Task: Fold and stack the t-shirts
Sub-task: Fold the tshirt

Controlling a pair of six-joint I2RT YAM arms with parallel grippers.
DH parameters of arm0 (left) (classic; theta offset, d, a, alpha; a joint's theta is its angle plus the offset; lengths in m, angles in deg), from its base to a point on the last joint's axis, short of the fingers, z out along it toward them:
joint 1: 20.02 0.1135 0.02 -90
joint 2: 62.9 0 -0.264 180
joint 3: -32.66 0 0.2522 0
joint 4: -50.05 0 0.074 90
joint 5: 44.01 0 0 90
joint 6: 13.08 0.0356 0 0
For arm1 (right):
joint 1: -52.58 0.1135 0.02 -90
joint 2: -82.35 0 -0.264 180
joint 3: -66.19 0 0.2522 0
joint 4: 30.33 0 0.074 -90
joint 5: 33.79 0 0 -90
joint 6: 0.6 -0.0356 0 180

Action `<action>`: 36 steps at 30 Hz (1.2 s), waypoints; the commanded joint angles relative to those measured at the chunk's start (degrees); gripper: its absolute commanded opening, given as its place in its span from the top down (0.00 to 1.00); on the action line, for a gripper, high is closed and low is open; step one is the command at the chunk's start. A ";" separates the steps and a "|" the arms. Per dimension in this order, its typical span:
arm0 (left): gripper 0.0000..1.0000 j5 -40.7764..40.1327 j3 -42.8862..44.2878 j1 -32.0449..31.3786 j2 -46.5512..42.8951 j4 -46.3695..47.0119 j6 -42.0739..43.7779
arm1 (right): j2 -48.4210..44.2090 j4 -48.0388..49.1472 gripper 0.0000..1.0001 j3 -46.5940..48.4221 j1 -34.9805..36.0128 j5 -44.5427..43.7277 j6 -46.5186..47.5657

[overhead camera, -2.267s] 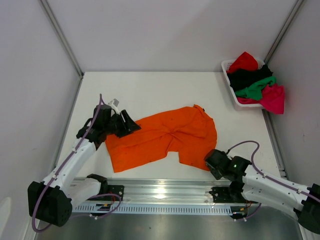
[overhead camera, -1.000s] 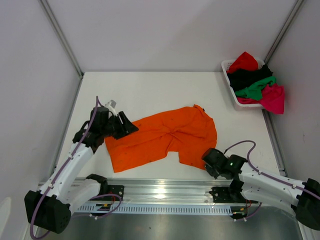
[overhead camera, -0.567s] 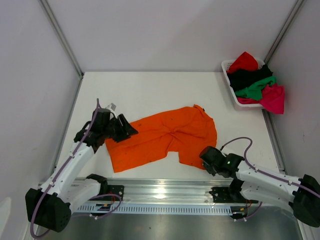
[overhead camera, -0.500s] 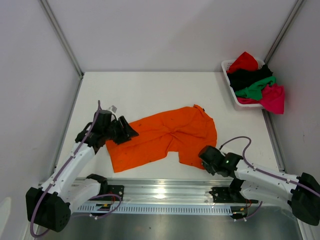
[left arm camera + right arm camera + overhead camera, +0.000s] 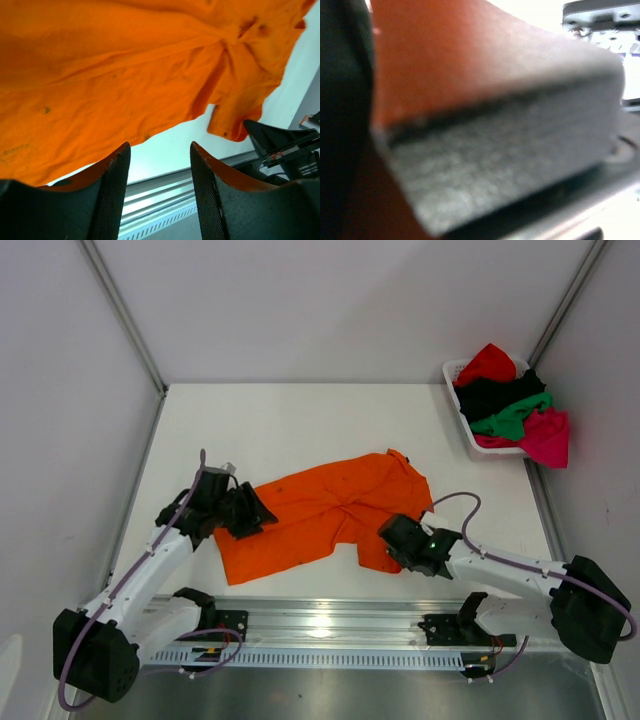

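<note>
The bright orange t-shirt (image 5: 330, 512) lies spread and creased on the white table (image 5: 300, 420); it fills the top of the left wrist view as the orange t-shirt (image 5: 125, 75). My left gripper (image 5: 258, 518) hovers at its left edge. Its jaws are open with nothing between them, and only bare table and rail show in the gap of the left gripper (image 5: 157, 187). My right gripper (image 5: 390, 538) sits at the shirt's lower right corner, shut. The right wrist view is a blur of one grey pad (image 5: 505, 150) with orange around it, so whether cloth is pinched does not show.
A white slatted basket (image 5: 452, 372) stands at the back right. It holds a red t-shirt (image 5: 487, 362), a black one (image 5: 490, 395), a green one (image 5: 512, 418) and a magenta-pink one (image 5: 548, 437) that hangs over its rim. A metal rail (image 5: 320, 625) runs along the near edge.
My right gripper has slid left and away from the rail to the shirt's lower right corner. My left gripper has drifted slightly nearer along the shirt's left edge.
</note>
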 commanded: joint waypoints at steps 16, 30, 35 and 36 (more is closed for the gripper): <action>0.46 -12.98 -5.25 -3.05 -16.02 -25.75 -14.93 | 1.79 8.01 1.00 4.75 -11.50 -0.35 12.73; 0.47 -11.41 -8.59 -3.66 -18.86 -32.01 -19.94 | 4.77 14.43 1.00 5.28 -17.66 4.31 17.56; 0.47 -12.98 -8.51 -4.02 -16.49 -32.54 -20.82 | 5.39 16.36 1.00 5.72 -20.20 5.88 18.62; 0.48 -13.15 -8.42 -4.10 -15.35 -32.63 -21.00 | 5.39 16.54 1.00 5.80 -20.56 6.06 18.71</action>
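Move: The right hand, shut on the orange t-shirt's near right part, is bound for the body's right part, about 11 cm ahead, 2 cm right and 3 cm below; the gathered crease is roughly 14 cm ahead and 13 cm left of it. The open left hand heads for the near left corner, some 10 cm back, 8 cm left and 11 cm lower; the far left corner lies about 12 cm ahead and 13 cm left. Right carries pinched cloth 9 cm forward over the shirt; open left goes back, leftward and down towards near-left corner. ##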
